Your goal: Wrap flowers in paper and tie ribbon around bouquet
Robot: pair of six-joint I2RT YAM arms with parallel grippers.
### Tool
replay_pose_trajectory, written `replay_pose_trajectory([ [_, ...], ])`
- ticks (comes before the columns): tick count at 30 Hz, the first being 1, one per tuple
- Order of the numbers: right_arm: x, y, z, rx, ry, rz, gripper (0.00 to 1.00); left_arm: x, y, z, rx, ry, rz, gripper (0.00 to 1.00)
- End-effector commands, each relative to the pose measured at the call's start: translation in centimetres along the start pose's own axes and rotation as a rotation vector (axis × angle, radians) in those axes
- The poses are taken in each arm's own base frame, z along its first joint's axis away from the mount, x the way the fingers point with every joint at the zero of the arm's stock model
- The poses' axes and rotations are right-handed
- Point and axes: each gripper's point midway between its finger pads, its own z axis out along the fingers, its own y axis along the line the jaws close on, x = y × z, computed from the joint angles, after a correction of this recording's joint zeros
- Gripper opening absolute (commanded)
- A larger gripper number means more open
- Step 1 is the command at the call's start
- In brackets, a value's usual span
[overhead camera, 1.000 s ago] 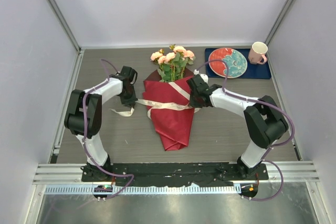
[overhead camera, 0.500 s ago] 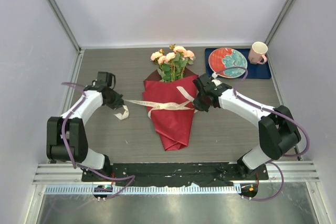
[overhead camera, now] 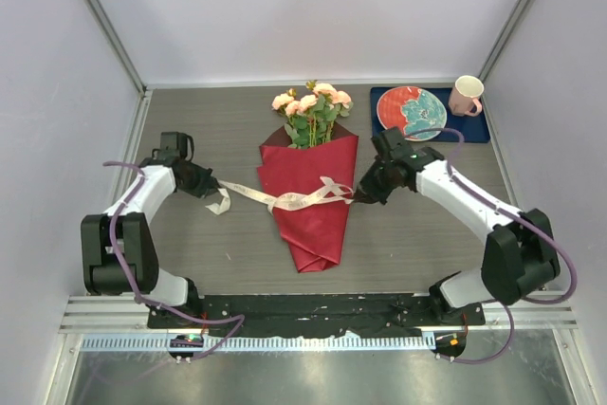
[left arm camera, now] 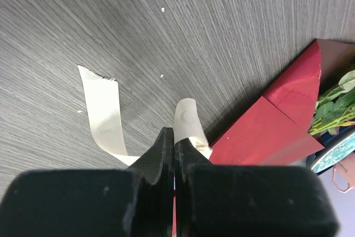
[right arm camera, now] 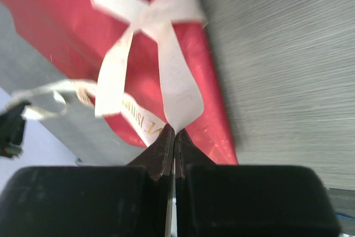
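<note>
The bouquet lies mid-table: peach-pink flowers [overhead camera: 313,101] stick out of the far end of a dark red paper [overhead camera: 313,220] cone. A cream ribbon [overhead camera: 285,200] crosses the cone, knotted left of its middle. My left gripper [overhead camera: 211,189] is shut on the ribbon's [left arm camera: 188,119] left part, with a loose tail [left arm camera: 104,116] curling beside it. On the cone's right side my right gripper [overhead camera: 360,196] is shut on a ribbon [right arm camera: 176,90] loop. The paper [right arm camera: 66,37] fills the right wrist view behind the knot. The stems are partly hidden inside the paper.
At the back right a dark blue mat [overhead camera: 474,128] carries a red and teal plate [overhead camera: 413,113] and a pink mug [overhead camera: 466,95]. Grey walls close in the table on the left, right and far sides.
Both arms have swung outward, away from the cone. The left gripper closed on the ribbon and drew it left; the right one pulled its loop right, drawing the ribbon tight across the paper.
</note>
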Motion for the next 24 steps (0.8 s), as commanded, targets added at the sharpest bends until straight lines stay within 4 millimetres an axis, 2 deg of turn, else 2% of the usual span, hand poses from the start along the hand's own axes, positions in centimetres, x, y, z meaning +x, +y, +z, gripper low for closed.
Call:
replay_pose_trajectory([
  [1,-4.7,-5.1,-2.3,0.115,-0.171,0.143,0.00,-1.3,-1.2,-1.6,0.064,-0.057,-0.048,0.00],
  [3,-7.9,-7.8,-2.8,0.197,-0.331,0.229,0.00,-2.0,-0.1,-1.4,0.030,-0.085,-0.105,0.00],
  [4,-8.4,-8.9,-2.5,0.225,-0.352,0.261,0.00,-2.4,0.4,-1.3,0.014,-0.102,-0.128,0.00],
  [5,-9.4,-9.9,-2.5,0.268,-0.410,0.291,0.00,-4.0,1.5,-1.4,-0.017,-0.158,-0.169,0.00],
  [7,-11.0,-11.0,-2.1,0.289,-0.496,0.363,0.00,-4.7,3.3,-1.2,-0.059,-0.162,-0.251,0.00],
  [9,-13.6,-12.1,-2.0,0.324,-0.629,0.396,0.00,-6.8,5.2,-1.4,-0.094,-0.221,-0.327,0.00],
  [11,-15.7,-14.3,-1.8,0.370,-0.684,0.462,0.00,-9.1,7.3,-1.6,-0.143,-0.292,-0.388,0.00],
  [13,-16.5,-15.8,0.2,0.362,-0.630,0.537,0.00,-10.3,9.3,-1.5,-0.175,-0.304,-0.432,0.00],
  [14,-17.6,-17.3,0.2,0.369,-0.640,0.604,0.00,-10.9,10.2,-1.5,-0.188,-0.310,-0.451,0.00],
  [15,-18.2,-18.1,0.2,0.386,-0.665,0.622,0.00,-12.4,12.4,-2.0,-0.228,-0.355,-0.507,0.00],
  [17,-19.3,-20.2,-0.1,0.424,-0.691,0.659,0.00,-13.8,14.4,-2.7,-0.242,-0.383,-0.547,0.00],
  [18,-20.2,-20.4,-0.2,0.395,-0.711,0.681,0.00,-14.9,15.9,-3.4,-0.249,-0.407,-0.593,0.00],
  [20,-20.0,-21.6,0.7,0.383,-0.682,0.729,0.00,-16.0,17.4,-4.3,-0.271,-0.441,-0.607,0.00],
  [21,-20.6,-22.5,0.6,0.386,-0.689,0.757,0.00,-16.6,17.9,-4.6,-0.272,-0.456,-0.621,0.00],
  [22,-21.3,-22.7,0.6,0.390,-0.698,0.760,0.00,-17.3,19.0,-5.2,-0.282,-0.481,-0.649,0.00],
  [24,-22.6,-23.5,-0.1,0.389,-0.729,0.786,0.00,-17.9,20.0,-5.6,-0.290,-0.494,-0.666,0.00],
])
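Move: The wrapped bouquet's waist, crossed by the loosely looped ribbon, lies about 14 cm left of the right hand, 3 cm ahead and 8 cm below it; from the left hand it is some 25 cm right, 3 cm back and 4 cm below. The blooms are roughly 30 cm ahead and 12 cm left of the right hand, the plate about 31 cm ahead and 18 cm right. The ribbon's loose tail lies almost under the left hand, 3 cm nearer the base. The ribbon round the bouquet is drawn out sideways by both hands, each keeping its closed pinch on its own end. The right hand sweeps away from the bouquet about 25 cm to the right, sinking some 9 cm and turning clockwise; the left, starting a little later, goes about 20 cm left, curving back towards its base and turning counter-clockwise. ##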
